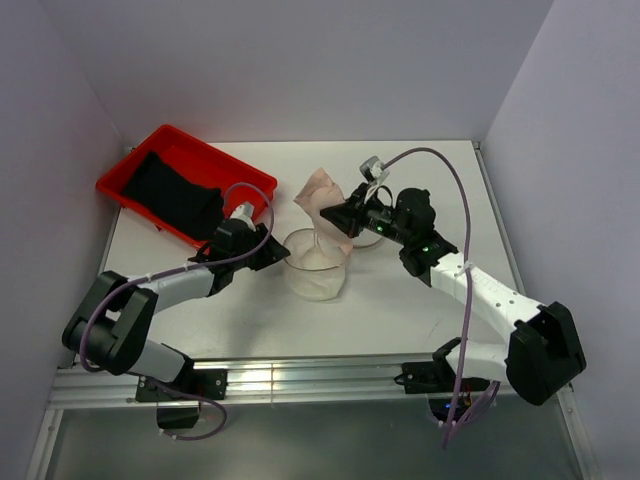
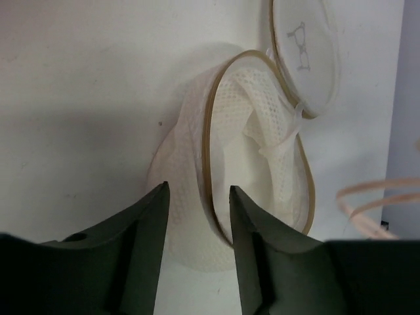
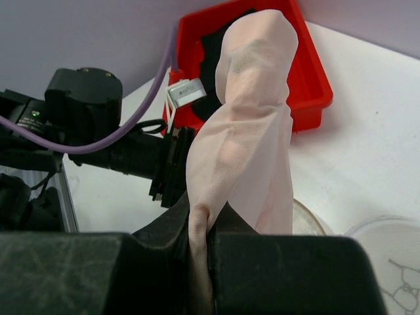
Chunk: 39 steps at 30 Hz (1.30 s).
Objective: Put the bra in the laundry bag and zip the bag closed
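Observation:
The laundry bag (image 1: 316,264) of white mesh stands open at mid-table, its round lid with the bra outline (image 2: 303,47) flipped back. The bra (image 1: 322,194), pale pink, hangs just behind and above the bag's mouth, with my right gripper (image 1: 347,216) shut on it. In the right wrist view the bra (image 3: 252,125) rises in a fold from the pinched jaws of that gripper (image 3: 200,220). My left gripper (image 1: 274,250) is at the bag's left side. In the left wrist view it (image 2: 198,197) stands open, its jaws straddling the bag's tan-edged rim (image 2: 211,164).
A red tray (image 1: 128,172) with a black garment (image 1: 172,192) in it sits at the back left, next to the left wall. The right arm's purple cable (image 1: 455,190) loops over the table's right side. Walls close in on three sides.

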Motion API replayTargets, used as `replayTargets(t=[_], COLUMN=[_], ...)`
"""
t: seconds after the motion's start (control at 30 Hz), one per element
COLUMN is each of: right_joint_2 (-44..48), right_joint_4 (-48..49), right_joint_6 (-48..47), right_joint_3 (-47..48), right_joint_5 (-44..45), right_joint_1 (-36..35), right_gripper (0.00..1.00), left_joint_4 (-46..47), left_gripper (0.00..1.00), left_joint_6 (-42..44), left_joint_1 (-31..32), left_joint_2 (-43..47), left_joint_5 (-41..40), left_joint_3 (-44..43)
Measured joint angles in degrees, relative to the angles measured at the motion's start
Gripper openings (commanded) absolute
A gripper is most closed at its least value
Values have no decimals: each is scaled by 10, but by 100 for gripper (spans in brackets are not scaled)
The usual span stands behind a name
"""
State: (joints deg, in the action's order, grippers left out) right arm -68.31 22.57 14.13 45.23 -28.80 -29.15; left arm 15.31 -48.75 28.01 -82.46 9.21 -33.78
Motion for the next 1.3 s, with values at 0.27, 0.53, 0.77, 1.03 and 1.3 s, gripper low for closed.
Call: replayTargets(t=[0.27, 0.53, 0.77, 1.03, 1.3], right_joint_2=[-84, -139, -139, -137, -171], right_joint_4=[83, 157, 191, 146, -7], right_joint_6=[0, 20, 50, 57, 15], right_joint_3=[-38, -93, -156, -155, -50], right_joint_5=[-15, -68, -108, -113, -85], right_joint_1=[5, 2, -12, -16, -73], right_gripper=[0, 0, 0, 0, 0], left_joint_4=[30, 40, 39, 38, 37], left_gripper=[0, 0, 0, 0, 0], left_joint_6=[11, 15, 20, 41, 79], left_joint_1=[1, 1, 2, 22, 73], left_joint_2=[-16, -13, 14, 72, 100], left_joint_5=[12, 20, 21, 47, 70], left_joint_3=[-9, -9, -14, -24, -26])
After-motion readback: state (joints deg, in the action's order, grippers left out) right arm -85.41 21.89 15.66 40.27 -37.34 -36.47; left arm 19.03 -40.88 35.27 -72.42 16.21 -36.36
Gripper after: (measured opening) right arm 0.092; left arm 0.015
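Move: The laundry bag's rim passes between the left hand's part-open fingers at its left edge, about 1 cm ahead, 1 cm to the right and 1 cm below; the bag's middle is level with it, some 7 cm to the right and 3 below. The right hand holds the bra, with the bag about 2 cm left of straight below it, some 21 cm down. From that hand the round lid lies 9 cm ahead, 8 right and 27 below. Down some 15 cm, then also back and left about 5 cm each, the right hand keeps its pinch on the bra and carries it into the bag's mouth, its fingertips tipping down about 20 degrees. The left hand first shuts its fingers on the rim, then pulls it up about 10 cm and 5 to the right towards the right gripper, drifting slightly back as the fingers tip up and turn clockwise. ##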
